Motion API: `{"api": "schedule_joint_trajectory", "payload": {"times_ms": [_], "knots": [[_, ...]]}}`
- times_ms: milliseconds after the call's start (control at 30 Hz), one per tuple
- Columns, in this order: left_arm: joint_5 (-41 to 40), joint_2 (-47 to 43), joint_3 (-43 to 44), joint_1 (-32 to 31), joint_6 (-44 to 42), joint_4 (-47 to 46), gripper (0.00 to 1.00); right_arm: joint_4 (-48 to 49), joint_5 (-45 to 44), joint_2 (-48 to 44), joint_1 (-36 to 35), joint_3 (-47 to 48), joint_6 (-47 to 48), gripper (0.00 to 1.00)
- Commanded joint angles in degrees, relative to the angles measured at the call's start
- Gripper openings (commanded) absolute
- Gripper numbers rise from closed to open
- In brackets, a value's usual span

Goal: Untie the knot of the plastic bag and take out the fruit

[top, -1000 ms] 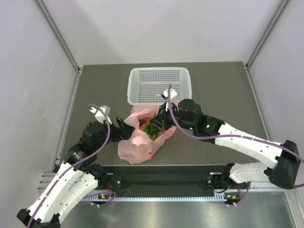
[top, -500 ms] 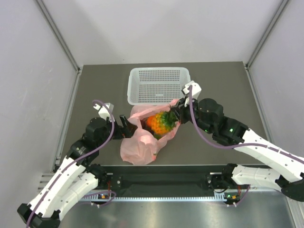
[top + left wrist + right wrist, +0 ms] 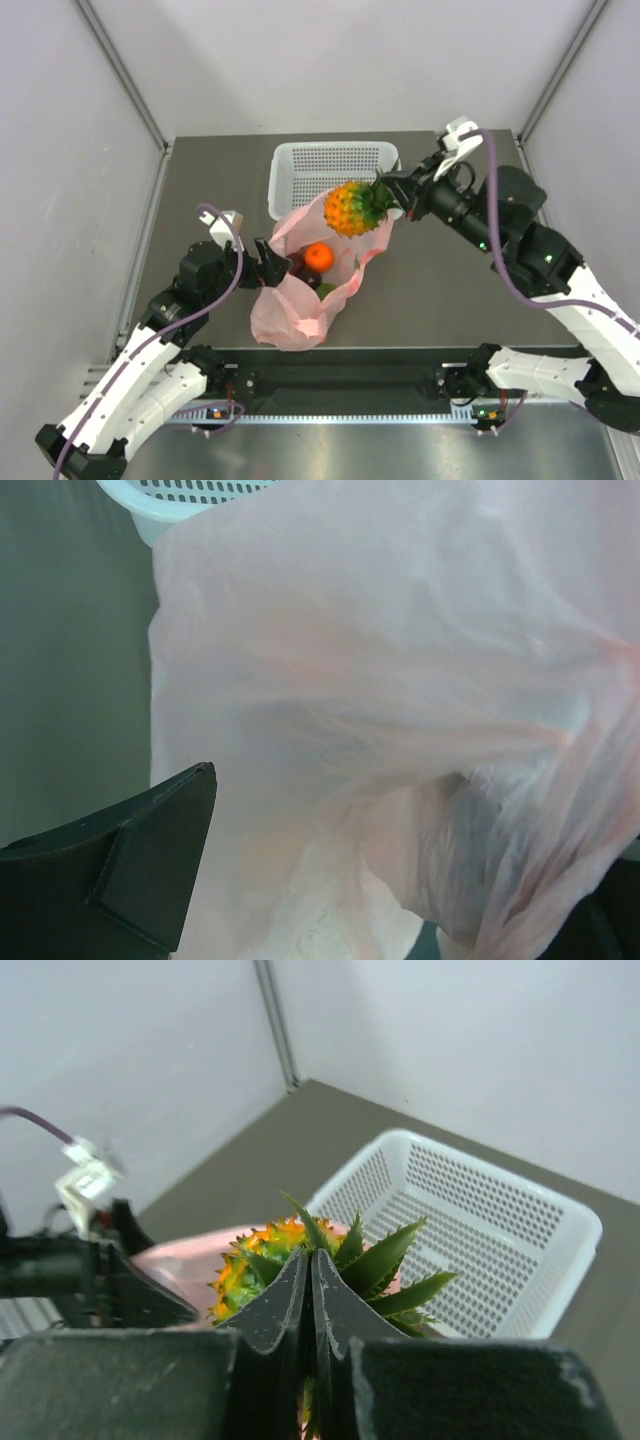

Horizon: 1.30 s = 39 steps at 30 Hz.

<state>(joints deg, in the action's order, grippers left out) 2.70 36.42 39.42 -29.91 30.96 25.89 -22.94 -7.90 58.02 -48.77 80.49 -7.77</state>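
Note:
The salmon-pink plastic bag (image 3: 300, 305) lies on the table with its mouth open, and no knot shows. Inside it I see an orange (image 3: 318, 257) and a dark fruit (image 3: 299, 267). My right gripper (image 3: 388, 190) is shut on the green crown of the mini pineapple (image 3: 347, 208), which hangs in the air above the bag's far rim, beside the basket's near edge. In the right wrist view the fingers (image 3: 290, 1300) pinch the crown leaves of the pineapple (image 3: 250, 1260). My left gripper (image 3: 268, 262) stands open at the bag's left side. Pink film of the bag (image 3: 400, 680) fills the left wrist view between its jaws (image 3: 400, 860).
A white perforated basket (image 3: 335, 165) stands behind the bag; its rim shows as the basket (image 3: 170, 495) and the basket (image 3: 480, 1210) in the wrist views. White enclosure walls surround the dark table (image 3: 450, 280).
My right gripper has lifted the pineapple out of the bag, up and to the right toward the basket. The orange now shows in the bag's mouth. The left gripper's jaws have spread.

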Motion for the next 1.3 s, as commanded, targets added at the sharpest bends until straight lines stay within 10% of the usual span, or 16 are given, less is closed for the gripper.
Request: {"api": "schedule_joint_trajectory", "payload": {"times_ms": [0,267,1267], "knots": [[-0.2,1.2,2.7,-0.1,-1.8,-3.0,0.99,-1.7,11.0,1.6,3.8,8.3,-2.1,0.00],[-2.2,2.2,3.4,-0.1,-2.6,-5.3,0.99,-9.3,32.7,8.1,10.9,13.4,-6.2,0.00],[6.1,6.5,2.2,-0.1,-3.3,-7.9,0.99,16.2,31.1,37.5,33.7,21.7,-13.2,0.00]]}}
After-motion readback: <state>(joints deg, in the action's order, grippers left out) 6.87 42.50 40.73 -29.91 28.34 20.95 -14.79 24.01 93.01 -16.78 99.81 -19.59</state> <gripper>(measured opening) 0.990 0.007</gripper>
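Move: The white basket waits some 38 cm ahead of the right gripper, about 11 cm to its left and roughly 40 cm below. The open bag lies about 4 cm ahead, 15 cm left and 39 cm below that gripper, with the orange inside it about 7 cm ahead, 15 cm left and 38 cm below. From the left gripper the basket is about 40 cm ahead, 14 cm to the right and 17 cm lower. Keep the right fingers shut on the pineapple's leaves and carry it away from the bag towards the basket: bob up about 5 cm, dip back below the start height, then sweep roughly 20 cm forward, rising briefly before sinking, with the wrist ending tipped some 15 degrees further down. Hold the left fingers wide open beside the bag, easing them slightly forward and right. ##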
